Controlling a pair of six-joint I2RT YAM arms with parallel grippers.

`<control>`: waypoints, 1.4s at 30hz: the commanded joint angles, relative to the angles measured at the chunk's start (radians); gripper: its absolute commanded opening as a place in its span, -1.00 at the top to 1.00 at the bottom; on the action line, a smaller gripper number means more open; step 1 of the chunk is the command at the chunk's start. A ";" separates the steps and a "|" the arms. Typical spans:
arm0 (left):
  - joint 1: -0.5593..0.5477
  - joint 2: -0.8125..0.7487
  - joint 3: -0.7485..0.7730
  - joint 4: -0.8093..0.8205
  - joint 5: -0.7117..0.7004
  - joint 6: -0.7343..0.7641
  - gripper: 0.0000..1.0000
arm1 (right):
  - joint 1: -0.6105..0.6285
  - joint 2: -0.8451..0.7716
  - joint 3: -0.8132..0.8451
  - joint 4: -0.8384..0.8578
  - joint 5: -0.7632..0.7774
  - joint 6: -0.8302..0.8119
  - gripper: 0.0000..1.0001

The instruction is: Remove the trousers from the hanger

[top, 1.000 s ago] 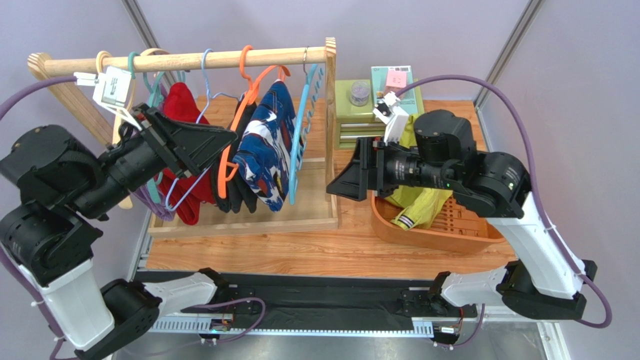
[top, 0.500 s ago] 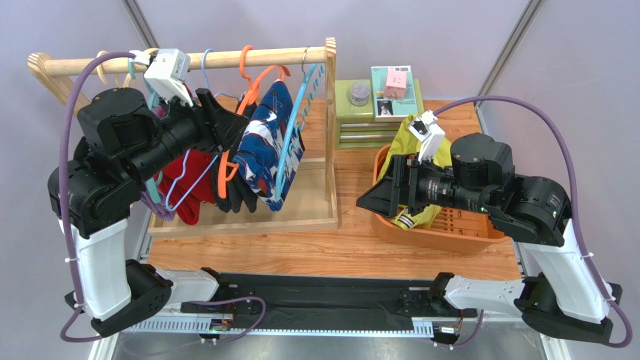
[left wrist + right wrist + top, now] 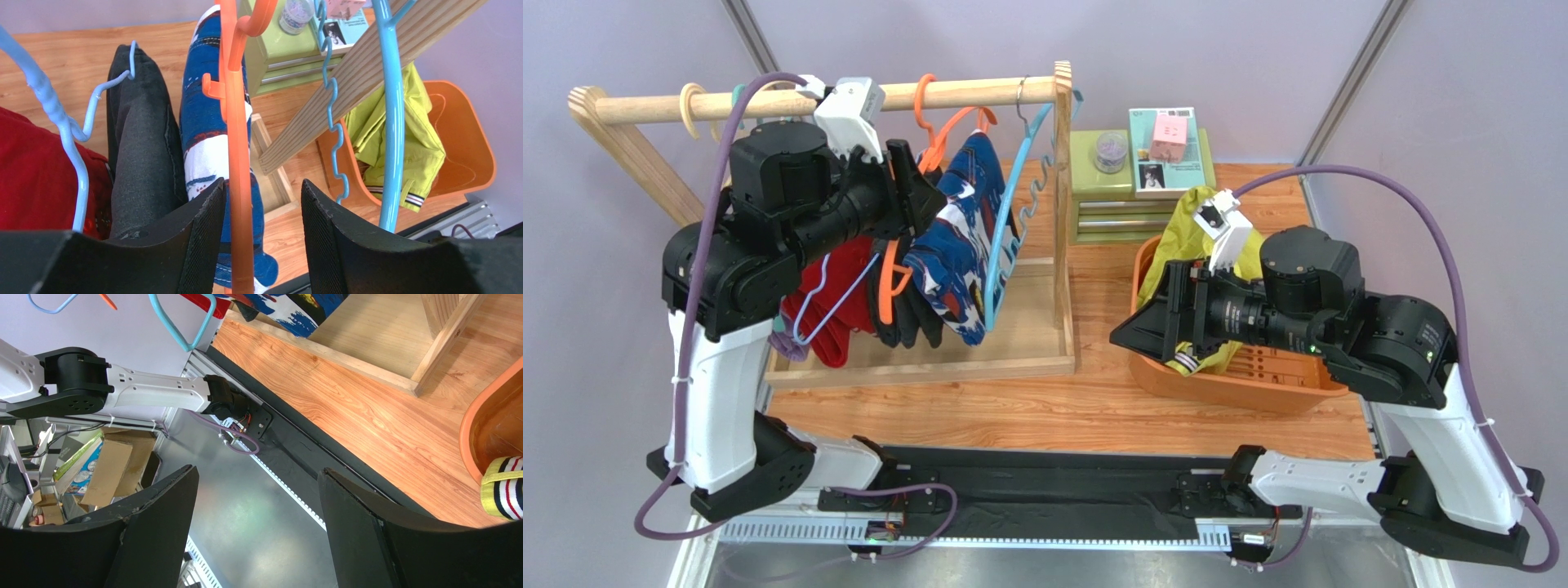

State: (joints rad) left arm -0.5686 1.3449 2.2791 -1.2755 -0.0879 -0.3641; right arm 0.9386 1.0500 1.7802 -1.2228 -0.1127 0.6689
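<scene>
Navy trousers (image 3: 959, 245) with white and red print hang on the rack between an orange hanger (image 3: 934, 123) and a blue hanger (image 3: 1008, 233). In the left wrist view the orange hanger (image 3: 236, 122) runs down between the fingers of my left gripper (image 3: 261, 182), close to its left finger. The jaws are open around it, and the navy trousers (image 3: 199, 122) hang just behind. Yellow-green trousers (image 3: 1210, 343) lie in the orange basket (image 3: 1247, 386). My right gripper (image 3: 1136, 328) hovers open and empty left of the basket, and its wrist view shows a striped cuff (image 3: 503, 490).
A black garment (image 3: 909, 319) and a red garment (image 3: 836, 306) hang left of the navy pair under the wooden rail (image 3: 891, 96). The rack stands in a wooden tray (image 3: 928, 355). A green drawer box (image 3: 1112, 184) with small items sits behind the basket.
My left arm swung down and right from the rack's left end, bringing its open jaws around the orange hanger. My right arm drew back right and down toward the basket.
</scene>
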 commanded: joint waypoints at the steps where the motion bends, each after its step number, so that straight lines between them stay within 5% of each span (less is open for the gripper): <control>1: 0.016 -0.006 -0.009 0.007 0.028 0.017 -0.01 | -0.004 -0.013 -0.013 0.026 0.015 0.015 -0.52; 17: 0.105 -0.023 -0.058 0.119 0.227 -0.140 1.00 | -0.004 -0.031 -0.057 0.039 0.022 0.040 -0.50; 42: 0.125 -0.070 0.094 0.260 0.301 -0.294 1.00 | -0.004 0.016 -0.057 0.062 -0.019 0.024 -0.50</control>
State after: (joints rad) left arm -0.4446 1.3373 2.2990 -1.2293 0.1726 -0.6357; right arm 0.9390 1.0634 1.7149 -1.2133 -0.1150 0.6987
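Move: Between the open fingers of the left hand runs the near arm of the orange hanger, about 1 cm to its left and 1 cm lower. The printed trousers hang some 14 cm lower, 2 cm ahead and 3 cm right; the black trousers are about 4 cm left, 2 cm back and 15 cm down. The empty blue hanger is level ahead, 10 cm right, 5 cm lower. From the right hand, that orange arm lies 14 cm ahead, 25 cm left and 7 cm up. Sinking a little over 1 cm, the left hand closes its fingers on the near arm of the orange hanger, pinching it, then lifts it about 4 cm while easing back towards the base by nearly 2 cm. As it goes, the hand rolls some 20 degrees, its left side dropping. The right hand stays clear and open, settling about 2 cm lower. ##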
